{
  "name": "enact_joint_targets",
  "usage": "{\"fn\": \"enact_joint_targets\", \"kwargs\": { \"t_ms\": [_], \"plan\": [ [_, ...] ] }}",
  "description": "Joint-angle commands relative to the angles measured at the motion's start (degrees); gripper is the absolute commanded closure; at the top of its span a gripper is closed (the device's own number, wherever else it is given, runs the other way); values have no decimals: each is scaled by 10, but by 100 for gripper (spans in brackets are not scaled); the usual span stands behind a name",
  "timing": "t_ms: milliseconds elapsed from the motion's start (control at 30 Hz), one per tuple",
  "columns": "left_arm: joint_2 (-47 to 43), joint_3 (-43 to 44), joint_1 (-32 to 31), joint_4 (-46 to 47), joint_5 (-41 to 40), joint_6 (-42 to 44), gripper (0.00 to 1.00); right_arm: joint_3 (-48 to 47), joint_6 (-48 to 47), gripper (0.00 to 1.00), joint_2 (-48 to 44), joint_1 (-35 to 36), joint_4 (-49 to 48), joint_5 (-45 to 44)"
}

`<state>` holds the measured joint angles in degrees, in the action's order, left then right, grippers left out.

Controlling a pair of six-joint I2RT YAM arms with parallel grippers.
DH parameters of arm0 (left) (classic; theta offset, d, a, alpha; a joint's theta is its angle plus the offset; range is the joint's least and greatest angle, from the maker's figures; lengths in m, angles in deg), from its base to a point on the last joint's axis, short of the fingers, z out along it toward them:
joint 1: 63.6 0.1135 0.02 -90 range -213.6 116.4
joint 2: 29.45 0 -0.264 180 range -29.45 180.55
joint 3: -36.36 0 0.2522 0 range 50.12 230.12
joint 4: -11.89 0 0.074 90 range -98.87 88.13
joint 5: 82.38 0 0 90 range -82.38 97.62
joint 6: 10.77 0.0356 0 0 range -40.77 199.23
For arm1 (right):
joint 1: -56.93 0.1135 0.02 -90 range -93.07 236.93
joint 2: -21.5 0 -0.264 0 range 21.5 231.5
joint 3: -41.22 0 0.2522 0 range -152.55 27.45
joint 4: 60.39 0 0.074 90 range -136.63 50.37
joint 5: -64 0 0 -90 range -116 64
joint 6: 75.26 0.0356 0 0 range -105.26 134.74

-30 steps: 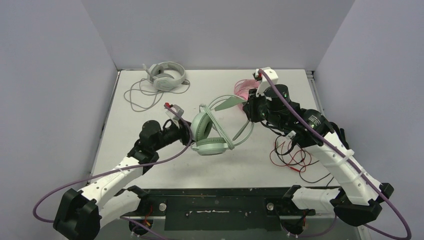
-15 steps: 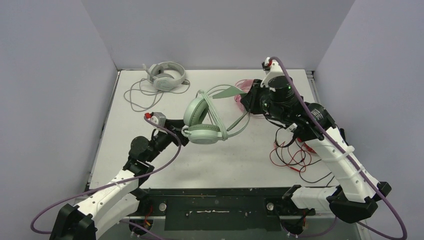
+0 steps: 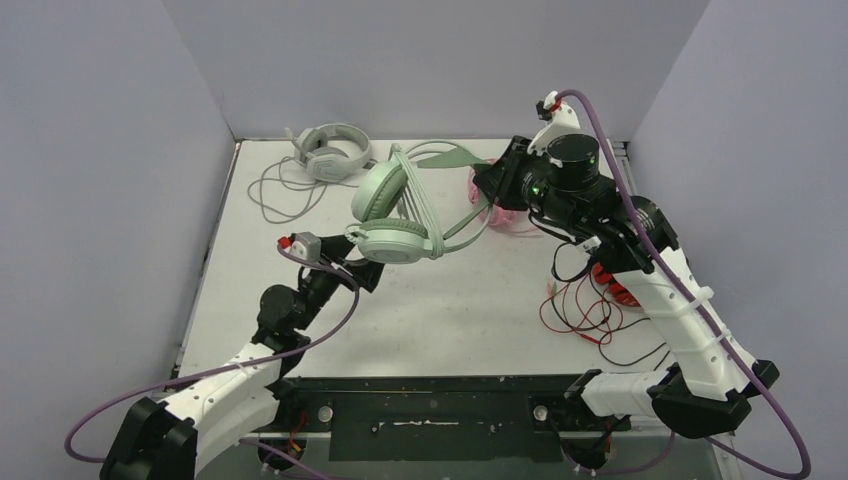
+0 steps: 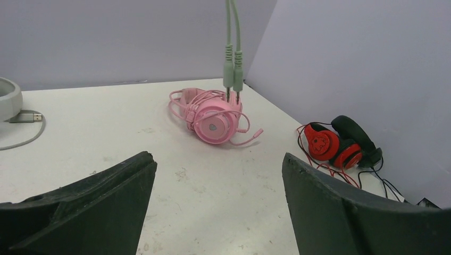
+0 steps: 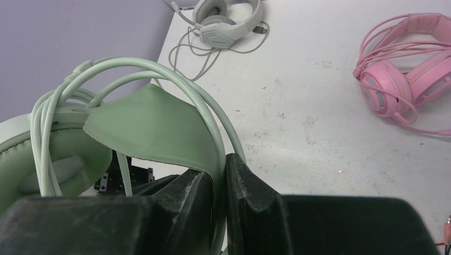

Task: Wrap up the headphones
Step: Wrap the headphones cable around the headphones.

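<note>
My right gripper (image 3: 484,186) is shut on the headband of the mint green headphones (image 3: 392,216) and holds them in the air over the middle of the table. In the right wrist view the headband rises from between the closed fingers, and several loops of green cable (image 5: 159,71) are wound near the cups. The two green plugs (image 4: 232,71) dangle free. My left gripper (image 3: 366,272) is open just below and in front of the cups, with nothing between its fingers (image 4: 122,180). The pink headphones (image 4: 213,114) lie on the table beyond it, cable bundled round them. The pale grey-white headphones (image 3: 330,152) rest at the back left.
A red and black headset (image 3: 612,284) with tangled red and black cables lies at the right, under my right arm. The grey-white headset's loose cable (image 3: 275,190) sprawls on the table at the back left. Walls enclose the table (image 3: 470,320) on three sides.
The right arm has lifted the green headphones up and toward the back. The left gripper has opened, let go of the cups and drawn back to the left.
</note>
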<state>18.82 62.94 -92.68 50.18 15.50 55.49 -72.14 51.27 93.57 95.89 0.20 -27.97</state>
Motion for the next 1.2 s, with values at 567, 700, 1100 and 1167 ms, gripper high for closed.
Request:
{"fn": "enact_joint_targets", "kwargs": {
  "t_ms": [567,700,1100,1167],
  "plan": [
    [206,152,9,197,51,43,24,-69,68,100,7,-11,-86,68],
    [229,168,10,206,62,40,19,-73,67,100,6,-13,-85,71],
    [250,187,16,217,88,30,90,-69,68,100,6,-20,-83,75],
    [253,189,16,216,94,27,100,-66,69,100,4,-22,-85,70]
  ]
}}
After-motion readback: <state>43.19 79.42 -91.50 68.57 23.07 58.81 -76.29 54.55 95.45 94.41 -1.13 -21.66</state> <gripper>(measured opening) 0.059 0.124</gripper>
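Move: The two cable plugs of the green headphones hang about 6 cm ahead of my open left hand, 5 cm to its right and 4 cm higher. The green headphones themselves are about level with it fore and aft, 9 cm to its right and some 15 cm up; the pink headphones lie 33 cm out, 26 cm right and 21 cm below. From my right hand the plugs are roughly 5 cm ahead, 14 cm left and 12 cm below. With the fingers wide, I bring my left hand up and forward and somewhat right, about 6 cm up and 5 cm out, to the dangling plugs, tipping it up a good 10 degrees, then shut the fingertips and pinch a plug. My right hand keeps its grip on the green headband, raising it some 2.5 cm and drifting slightly left. ##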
